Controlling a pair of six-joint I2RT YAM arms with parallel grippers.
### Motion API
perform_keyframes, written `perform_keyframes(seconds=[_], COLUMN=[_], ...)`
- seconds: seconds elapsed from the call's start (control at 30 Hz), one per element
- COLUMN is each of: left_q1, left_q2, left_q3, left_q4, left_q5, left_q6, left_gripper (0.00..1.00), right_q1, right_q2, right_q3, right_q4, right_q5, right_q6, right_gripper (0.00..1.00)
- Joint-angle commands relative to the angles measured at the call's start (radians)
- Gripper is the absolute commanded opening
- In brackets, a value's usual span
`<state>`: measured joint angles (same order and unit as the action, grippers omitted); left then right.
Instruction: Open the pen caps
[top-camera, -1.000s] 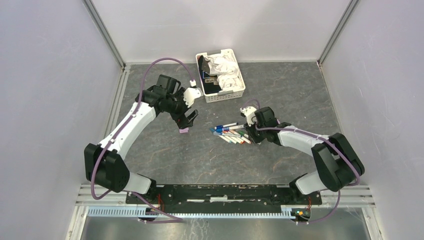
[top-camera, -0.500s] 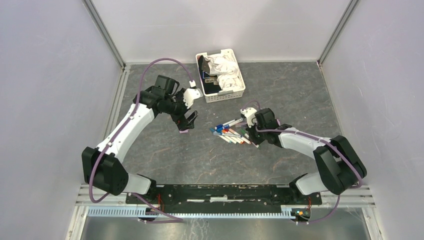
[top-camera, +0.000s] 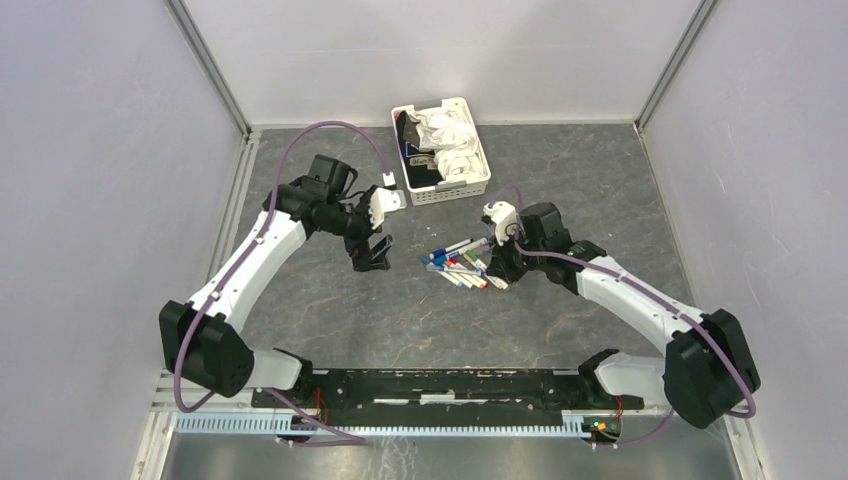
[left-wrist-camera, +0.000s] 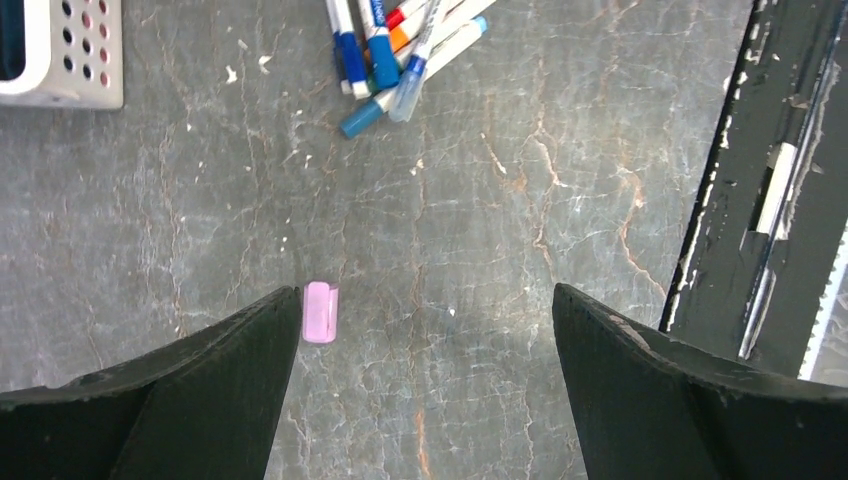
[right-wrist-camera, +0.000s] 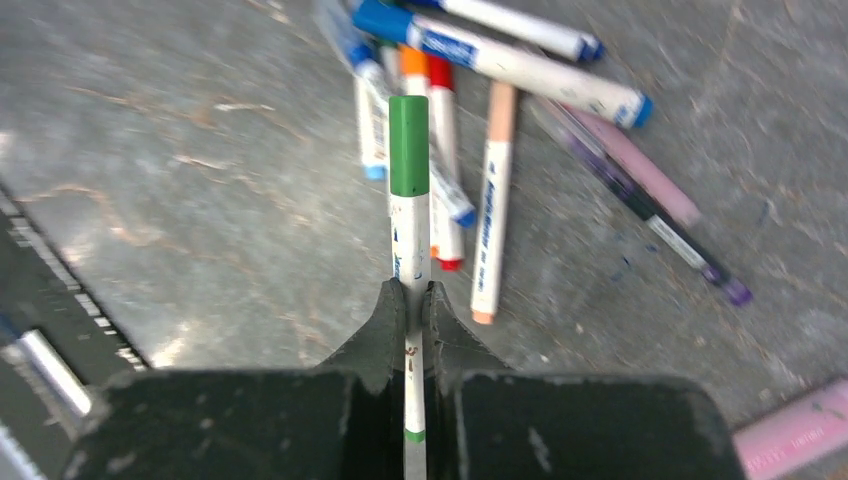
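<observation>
My right gripper (right-wrist-camera: 411, 300) is shut on the white barrel of a pen; the green pen cap (right-wrist-camera: 409, 145) sticks out past the fingertips, still on the pen. The pen hangs just above the pile of pens (top-camera: 458, 265), whose caps are blue, orange, red and peach. My left gripper (left-wrist-camera: 425, 292) stands wide open over the bare table, left of the pile, holding nothing. A loose pink pen cap (left-wrist-camera: 320, 312) lies on the table just beside its left finger (left-wrist-camera: 200, 380). From above, the left gripper (top-camera: 372, 254) covers that cap.
A white slotted basket (top-camera: 465, 185) with crumpled white stuff stands at the back, behind the pile. A black rail (top-camera: 450, 385) runs along the table's near edge. A purple pen and a pink one (right-wrist-camera: 640, 180) lie at the pile's edge.
The right gripper has shut on the green-capped pen and lifted it off the pile, its arm swinging out to the right. The left gripper stayed open and shifted slightly, now covering the pink cap from above.
</observation>
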<state>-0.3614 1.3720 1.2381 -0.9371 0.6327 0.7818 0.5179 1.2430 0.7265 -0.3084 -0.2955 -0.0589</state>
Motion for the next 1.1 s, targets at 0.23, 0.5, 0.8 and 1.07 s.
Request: perform_keyframes(seconds=[0.23, 0.5, 0.8, 1.07], left_q1=[-0.136, -0.179, -0.208, -0.224], left_q2=[-0.041, -0.039, -0.048, -0.039], left_q3=[-0.018, -0.045, -0.063, -0.036], left_q4=[-0.020, -0.096, -0.121, -0.136], left_q5=[0.048, 0.031, 0.030, 0.010], left_q6=[0.197, 0.326, 0.373, 0.396], left_gripper=[1.00, 0.90, 0.75, 0.64], right_q1=[0.098, 0.152, 0.154, 0.162], right_q2=[0.111, 0.228, 0.305, 0.356], right_q3=[0.145, 0.228, 0.275, 0.300], right_q4=[0.172, 0.256, 0.376, 0.360], right_q5=[-0.529, -0.625, -0.712, -0.741], right_q6=[0.150, 0.227, 0.335, 0.329], right_gripper=[0.00, 0.00, 0.00, 0.00])
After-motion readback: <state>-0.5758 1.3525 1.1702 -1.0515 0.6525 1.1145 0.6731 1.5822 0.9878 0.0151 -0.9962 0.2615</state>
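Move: Some 17 cm to the left hand's right, about 2 cm ahead and 8 cm below, is the green cap of the pen held by the right fingers; a pile of pens lies about 14 cm right, 2 cm ahead and 17 cm below, the loose pink cap 5 cm left, 4 cm ahead and 17 cm below. From the right hand, the open left gripper is 22 cm left, 1 cm ahead and 9 cm up, the pile 7 cm left, 3 cm ahead and 8 cm below. Keeping its grip on the green pen's body, the right hand swings about 15 cm left, also rising 8 cm and drawing back 5, its left side tilting up as it turns counter-clockwise. The left hand comes back some 6 cm and right 3 to meet the cap, turning clockwise and closing by about a third, the cap between its fingers, not yet shut on it. ##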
